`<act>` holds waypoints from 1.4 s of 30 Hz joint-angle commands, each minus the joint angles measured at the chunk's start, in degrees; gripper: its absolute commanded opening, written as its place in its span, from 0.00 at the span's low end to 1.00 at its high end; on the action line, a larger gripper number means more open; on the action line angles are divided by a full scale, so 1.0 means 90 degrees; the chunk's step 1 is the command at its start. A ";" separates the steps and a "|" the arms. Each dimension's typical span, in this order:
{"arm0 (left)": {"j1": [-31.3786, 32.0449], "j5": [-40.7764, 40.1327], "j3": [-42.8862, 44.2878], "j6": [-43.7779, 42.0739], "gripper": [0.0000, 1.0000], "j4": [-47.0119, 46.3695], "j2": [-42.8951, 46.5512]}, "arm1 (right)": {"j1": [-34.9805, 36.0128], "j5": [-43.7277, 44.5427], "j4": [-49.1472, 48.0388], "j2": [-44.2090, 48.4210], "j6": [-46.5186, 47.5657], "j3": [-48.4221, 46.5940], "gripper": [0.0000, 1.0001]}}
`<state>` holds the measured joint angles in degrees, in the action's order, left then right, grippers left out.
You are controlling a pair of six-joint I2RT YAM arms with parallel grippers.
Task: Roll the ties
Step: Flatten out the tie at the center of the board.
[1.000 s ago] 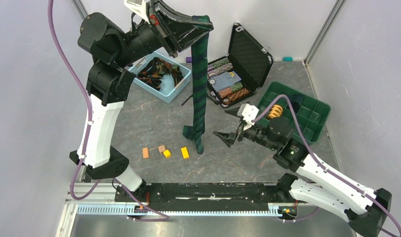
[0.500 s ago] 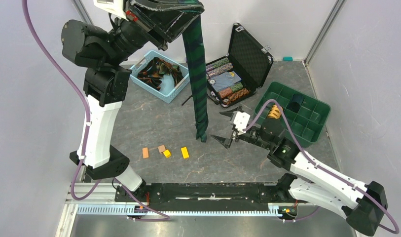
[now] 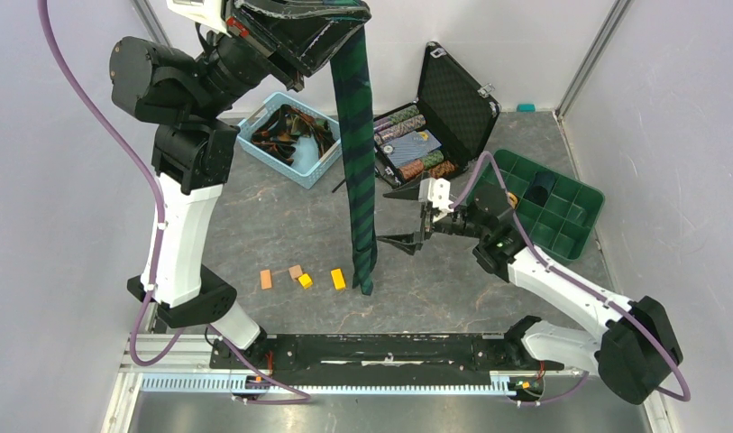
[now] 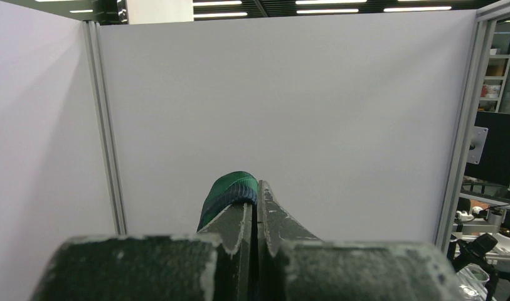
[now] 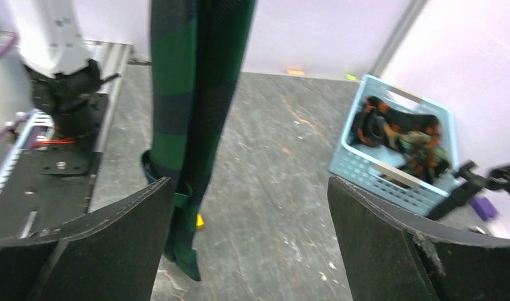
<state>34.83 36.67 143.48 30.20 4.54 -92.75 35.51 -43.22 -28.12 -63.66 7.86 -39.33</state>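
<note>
A dark green-and-navy plaid tie (image 3: 358,171) hangs straight down from my left gripper (image 3: 344,25), which is raised high at the back and shut on the tie's upper end. In the left wrist view the fabric (image 4: 230,191) bulges over the closed left gripper (image 4: 257,188). The tie's pointed lower end (image 3: 367,284) reaches down next to a yellow block. My right gripper (image 3: 387,216) stands wide open just right of the hanging tie, not touching it. From the right wrist, the tie (image 5: 189,94) hangs ahead of the left finger of the right gripper (image 5: 249,183). More ties (image 3: 295,131) lie in a basket.
The light blue basket (image 3: 322,161) sits at the back left, also seen as the basket (image 5: 390,172) from the right wrist. An open black case (image 3: 457,99) with chips and a green compartment tray (image 3: 570,212) stand at the right. Small orange and yellow blocks (image 3: 304,275) lie near the tie's end.
The left arm lifted the tie higher, and its doubled-up lower end dropped straight. The right gripper moved left, closer to the hanging tie, still open.
</note>
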 commanded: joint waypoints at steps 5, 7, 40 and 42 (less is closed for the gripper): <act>-0.0050 0.0066 0.0105 0.0079 0.02 -0.0223 0.0082 | 0.0043 -0.1149 -0.1502 -0.0116 -0.1240 0.0362 0.98; -0.0051 0.0067 0.0076 0.0107 0.02 -0.0294 0.0073 | 0.0110 -0.1056 -0.1565 -0.0148 -0.1284 0.0513 0.98; -0.0051 -0.2329 -0.2016 0.1233 0.02 -0.1778 0.1179 | 0.0605 -0.0285 -0.3416 -0.2030 -0.2267 0.0825 0.64; -0.0046 -0.2679 -0.2286 0.1385 0.02 -0.1969 0.1307 | 0.0616 -0.0295 -0.3445 -0.2087 -0.2302 0.0812 0.56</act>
<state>34.57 20.49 126.17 38.57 -7.51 -83.85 40.53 -46.70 -53.45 -81.52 -10.46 -32.34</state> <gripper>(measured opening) 0.043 0.607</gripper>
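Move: The right hand, empty and open, is after the lower part of the hanging green tie, about 5 cm back, 5 cm to its left and some 10 cm lower. On the board, about 27 cm below that hand, the yellow block lies 9 cm back and 10 cm left, a smaller yellow block about 7 cm farther left. The left hand holds the tie's top; that lower part is almost straight below it, roughly 55 cm down. Coming around the hanging tie with its fingers half closed, though no squeeze shows yet, the right hand first draws back about 3.5 cm, then sinks some 7.5 cm while reaching left to the lower part, rolling nearly 20 degrees about its fingers' line. The left hand keeps its pinch on the top, easing 2 cm forward, then 3 cm left as its fingers tilt further up. ##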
